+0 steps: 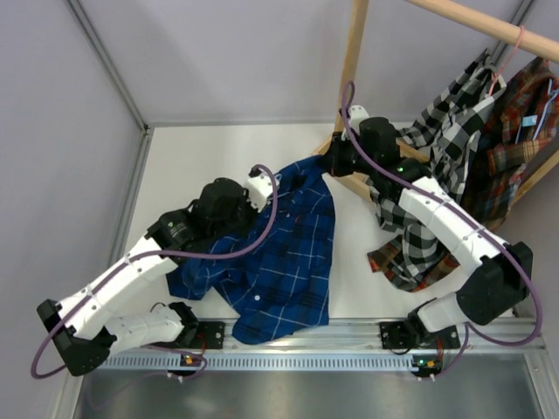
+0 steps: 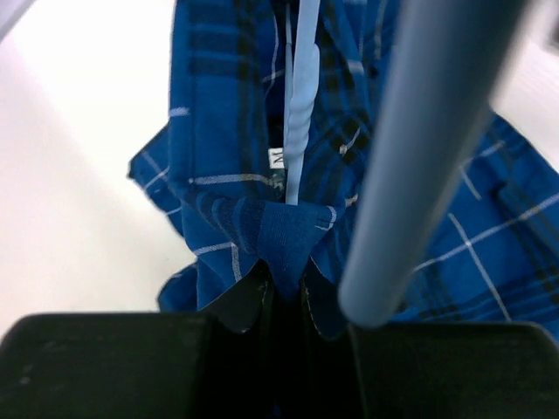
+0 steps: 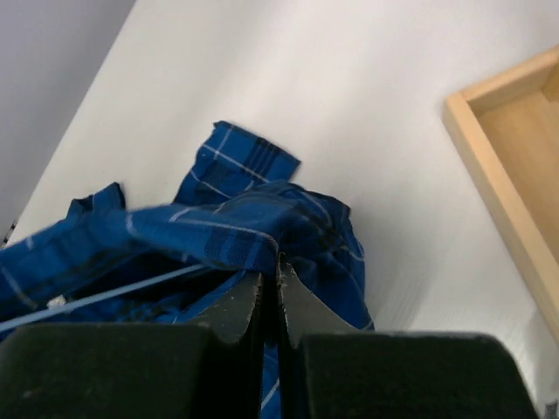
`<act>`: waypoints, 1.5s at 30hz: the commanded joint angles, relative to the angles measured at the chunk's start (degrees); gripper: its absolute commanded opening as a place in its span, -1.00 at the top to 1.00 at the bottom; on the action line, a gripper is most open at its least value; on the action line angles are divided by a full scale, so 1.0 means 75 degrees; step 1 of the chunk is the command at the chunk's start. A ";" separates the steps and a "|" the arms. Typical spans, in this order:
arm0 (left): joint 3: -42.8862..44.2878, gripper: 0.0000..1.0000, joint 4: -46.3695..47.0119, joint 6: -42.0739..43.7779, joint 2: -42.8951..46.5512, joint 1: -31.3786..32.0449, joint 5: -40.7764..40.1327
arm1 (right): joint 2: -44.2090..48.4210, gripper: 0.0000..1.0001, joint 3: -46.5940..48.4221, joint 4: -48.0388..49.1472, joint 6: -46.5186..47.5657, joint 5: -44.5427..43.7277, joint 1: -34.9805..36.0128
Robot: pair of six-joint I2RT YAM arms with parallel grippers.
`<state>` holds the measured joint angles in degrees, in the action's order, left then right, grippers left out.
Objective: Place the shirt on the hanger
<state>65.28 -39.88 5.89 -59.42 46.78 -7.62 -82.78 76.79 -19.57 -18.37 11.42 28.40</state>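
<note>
The dark blue plaid shirt lies crumpled on the white table between both arms. At its collar end my left gripper is shut on a fold of the shirt; the fabric runs down between the jaws of the left gripper. The light-blue wire hanger shows its twisted neck inside the collar, by the size label. My right gripper is shut on the shoulder of the shirt, the cloth pinched at the tips of the right gripper. A thin bar of the hanger runs under the cloth.
A wooden rack stands at the back right; its base is close to my right gripper. A black-and-white checked shirt and a red-brown plaid shirt hang there, with a pink hanger. A blurred pale tube crosses the left wrist view.
</note>
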 commanded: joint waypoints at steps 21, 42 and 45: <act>0.2840 1.00 0.4274 -0.3528 -0.1956 -0.2558 0.6617 | 0.2916 0.17 -0.3126 0.3268 -0.1195 -0.0596 0.2296; 0.2125 1.00 0.2329 -0.0047 -0.1792 -0.2336 1.2219 | 0.3586 -0.36 0.0166 -0.0754 0.2097 0.2857 0.2025; 0.2136 1.00 0.2329 -0.0117 -0.1851 -0.2102 1.1973 | 0.3351 -0.35 0.0331 -0.0334 0.2261 0.3315 0.2037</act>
<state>80.88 -24.58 3.14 -75.37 29.74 77.23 -56.36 77.06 -21.02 -5.26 28.25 44.07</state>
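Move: The left fingers still pinch the shirt collar with the hanger's neck; the hanger hook stands some 5 cm above them, about 2 cm ahead and 2 cm right. From the right hand, which still holds a shirt edge, the hook lies about 10 cm back, 12 cm left and 4 cm higher, with the collar about 5 cm below the hook. The wooden tray lies about 17 cm ahead and 10 cm right of the right hand, on the table. The right hand draws the shirt edge back some 12 cm and a little left, lets go, then swings farther back and right before climbing about 15 cm, fingers open and tipping up, to the hanger hook. Keeping its pinch on the collar, the left hand rises about 12 cm, first forward, then back and rightward as it turns clockwise, presenting the hook. ##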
